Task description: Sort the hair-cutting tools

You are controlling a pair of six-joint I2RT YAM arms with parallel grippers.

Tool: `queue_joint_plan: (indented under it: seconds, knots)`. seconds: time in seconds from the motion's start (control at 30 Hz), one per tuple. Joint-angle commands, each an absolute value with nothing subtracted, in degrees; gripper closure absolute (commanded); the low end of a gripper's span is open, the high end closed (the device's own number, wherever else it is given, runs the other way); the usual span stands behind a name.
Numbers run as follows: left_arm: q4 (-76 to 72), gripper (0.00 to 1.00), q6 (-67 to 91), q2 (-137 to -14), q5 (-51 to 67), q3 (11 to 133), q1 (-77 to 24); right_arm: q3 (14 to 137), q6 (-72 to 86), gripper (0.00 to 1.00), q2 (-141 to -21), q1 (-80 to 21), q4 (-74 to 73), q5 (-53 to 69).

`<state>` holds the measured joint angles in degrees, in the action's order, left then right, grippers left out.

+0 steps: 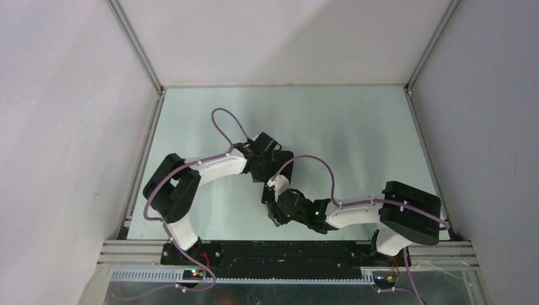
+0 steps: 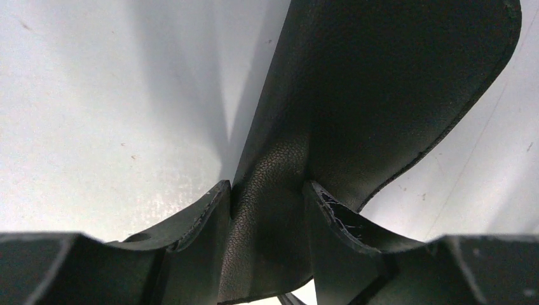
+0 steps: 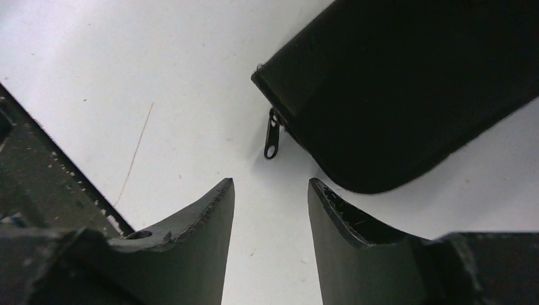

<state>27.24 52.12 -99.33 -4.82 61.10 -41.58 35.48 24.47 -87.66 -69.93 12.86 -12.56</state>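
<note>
A black leather pouch fills the left wrist view, and my left gripper is shut on a fold of its flap, lifted off the table. In the top view that gripper sits mid-table. My right gripper is open with only bare table between its fingers. It hovers just short of the pouch's rounded corner and its dangling zipper pull. Seen from above, the right gripper lies just in front of the left one. The hair-cutting tools are out of view.
The pale table is fenced by aluminium rails and white walls. A dark strip at the table's near edge runs along the left of the right wrist view. Purple cables loop over both arms.
</note>
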Motion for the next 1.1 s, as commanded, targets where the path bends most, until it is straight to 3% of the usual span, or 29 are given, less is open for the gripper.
queue_joint_plan:
  seconds: [0.0,0.37,0.5,0.7,1.07]
  knots:
    - [30.56,0.49,53.22,-102.05,1.55,57.94,-43.72,35.89,21.05,0.49,-90.61,-70.83,20.15,-19.03]
    - [31.10,0.49,53.01,-101.15,1.30,57.30,-43.62,39.13,18.36,0.52,-96.14,-71.27,19.27,-22.49]
    - [31.07,0.49,52.98,-100.38,1.28,57.20,-43.65,40.17,18.54,0.64,-98.60,-71.43,17.09,-26.62]
    - [31.95,0.49,52.92,-100.67,-0.52,57.64,-43.61,40.43,20.73,0.99,-98.89,-71.85,12.26,-30.25]
    - [34.06,0.49,51.03,-105.82,-6.74,59.62,-43.62,36.11,27.84,1.00,-90.47,-73.85,0.74,-27.86]
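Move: The zipper pull hangs from the near end of the black case, about 3 cm ahead of the right hand, 2 cm to its left and 1 cm lower. The case stretches away beyond it, its middle about 9 cm ahead of the right hand and 1 cm to its right. From the left hand, whose fingers straddle the case, the case's middle is roughly 1 cm back and 1 cm right, and the pull some 8 cm back and 1 cm left. The zipper pull is reached by the right hand easing forward and left about 3 cm, sinking 1 cm while its fingertips tip up some 10 degrees. The half-open fingers shut on the pull, then drag it about 2 cm to the right and slightly back along the case's near end. The left hand stays put, fingers still astride the case, holding it. ##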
